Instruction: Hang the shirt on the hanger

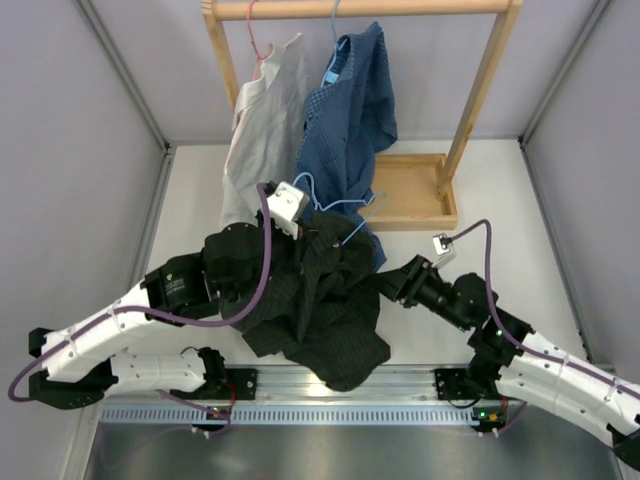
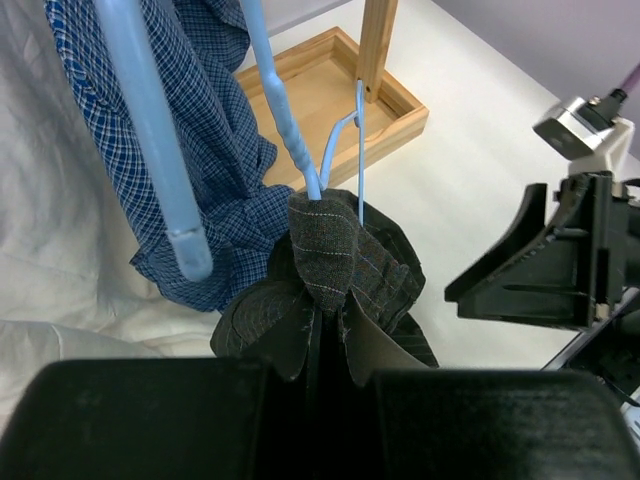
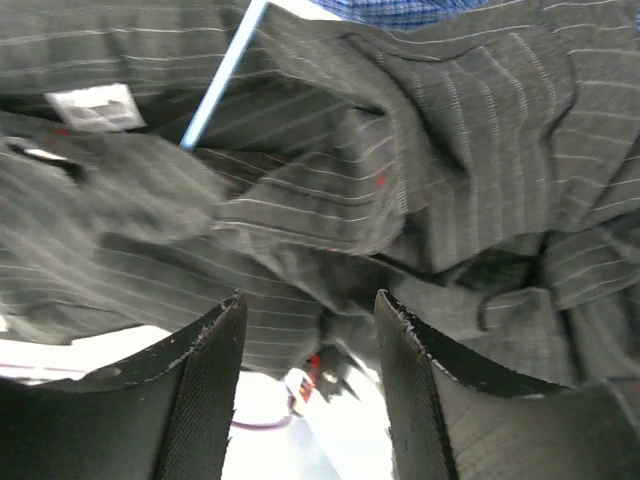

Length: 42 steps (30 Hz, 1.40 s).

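The dark shirt point(image 1: 318, 300) hangs bunched from my left gripper point(image 1: 303, 226) and drapes down onto the table's front edge. In the left wrist view, my left gripper point(image 2: 322, 330) is shut on the shirt point(image 2: 340, 265) at its collar. The light-blue wire hanger point(image 2: 300, 155) rises out of that bunch; its wire point(image 1: 352, 207) shows above the shirt. My right gripper point(image 1: 384, 283) is at the shirt's right edge. In the right wrist view it point(image 3: 310, 330) is open, with shirt folds point(image 3: 400, 190) just ahead and a hanger wire point(image 3: 222, 78) inside them.
A wooden rack with a tray base point(image 1: 412, 192) stands at the back. A blue checked shirt point(image 1: 350, 110) and a white shirt point(image 1: 262, 130) on a pink hanger point(image 1: 262, 45) hang from it, close behind my left gripper. Grey walls flank the table.
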Motion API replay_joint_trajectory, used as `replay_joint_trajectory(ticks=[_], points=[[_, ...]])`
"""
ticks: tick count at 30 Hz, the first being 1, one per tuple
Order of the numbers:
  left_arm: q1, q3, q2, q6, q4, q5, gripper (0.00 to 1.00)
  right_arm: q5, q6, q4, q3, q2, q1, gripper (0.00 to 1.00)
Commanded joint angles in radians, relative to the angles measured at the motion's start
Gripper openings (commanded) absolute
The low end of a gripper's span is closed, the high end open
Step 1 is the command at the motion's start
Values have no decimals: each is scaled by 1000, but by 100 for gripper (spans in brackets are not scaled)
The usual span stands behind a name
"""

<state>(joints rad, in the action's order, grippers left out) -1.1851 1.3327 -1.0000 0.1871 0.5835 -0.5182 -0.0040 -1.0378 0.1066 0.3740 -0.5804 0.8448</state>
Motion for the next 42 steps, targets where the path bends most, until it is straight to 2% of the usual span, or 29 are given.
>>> replay_joint_trajectory(ticks=[1, 6, 11, 21, 27, 30, 31, 32, 35, 39, 42], points=[[1, -6, 12, 35, -79, -37, 0, 235, -114, 25, -4, 47, 92, 52], [-1, -21, 12, 40, -100, -34, 0, 266, -198, 133, -47, -28, 100, 51], [1, -27, 17, 41, -116, -34, 0, 277, -237, 295, -58, -151, 100, 45], [1, -55, 27, 43, -157, 0, 0, 306, -248, 430, -34, -258, 102, 42], [1, -63, 31, 37, -177, -3, 0, 289, -277, 479, -23, -323, 105, 34], [1, -63, 32, 31, -177, -3, 0, 320, -274, 469, -33, -308, 106, 19], [1, -66, 38, 31, -175, -2, 0, 349, -265, 452, -32, -299, 105, 5], [1, -67, 41, 28, -175, 1, 0, 363, -257, 414, -33, -277, 102, 0], [1, -81, 70, 12, -172, 30, 0, 366, -206, 360, -30, -231, 30, 0], [1, -90, 115, -21, -136, 112, 0, 131, -101, 256, 35, -239, -169, 0], [1, -107, 147, -38, -120, 101, 0, 66, -30, 190, 83, -227, -289, 0]])
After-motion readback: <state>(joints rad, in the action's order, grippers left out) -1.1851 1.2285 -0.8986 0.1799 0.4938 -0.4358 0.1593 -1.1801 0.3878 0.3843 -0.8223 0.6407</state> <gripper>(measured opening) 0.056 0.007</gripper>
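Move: The shirt's loose right-hand edge lies about 4 cm ahead of the right hand, 2 cm to its left and 2 cm lower; from the left hand, which already holds the collar and hanger, it is some 5 cm back, 13 cm right and 12 cm below. The hanger's bare right end is about 12 cm straight ahead of the right hand and 7 cm above it. The blue shirt's lower end hangs roughly 14 cm ahead, 5 cm left and 15 cm below the right hand. The shirt's right-hand edge is what the half-open right gripper goes for: it eases forward, a little left and down, about 5 cm in all, then shuts and pinches a fold of cloth. It then draws the fold some 7 cm forward and right, rising slightly towards the hanger's right end, wrist turning about 10 degrees clockwise. The left hand keeps its grip on collar and hanger, backing off slightly at the end. ##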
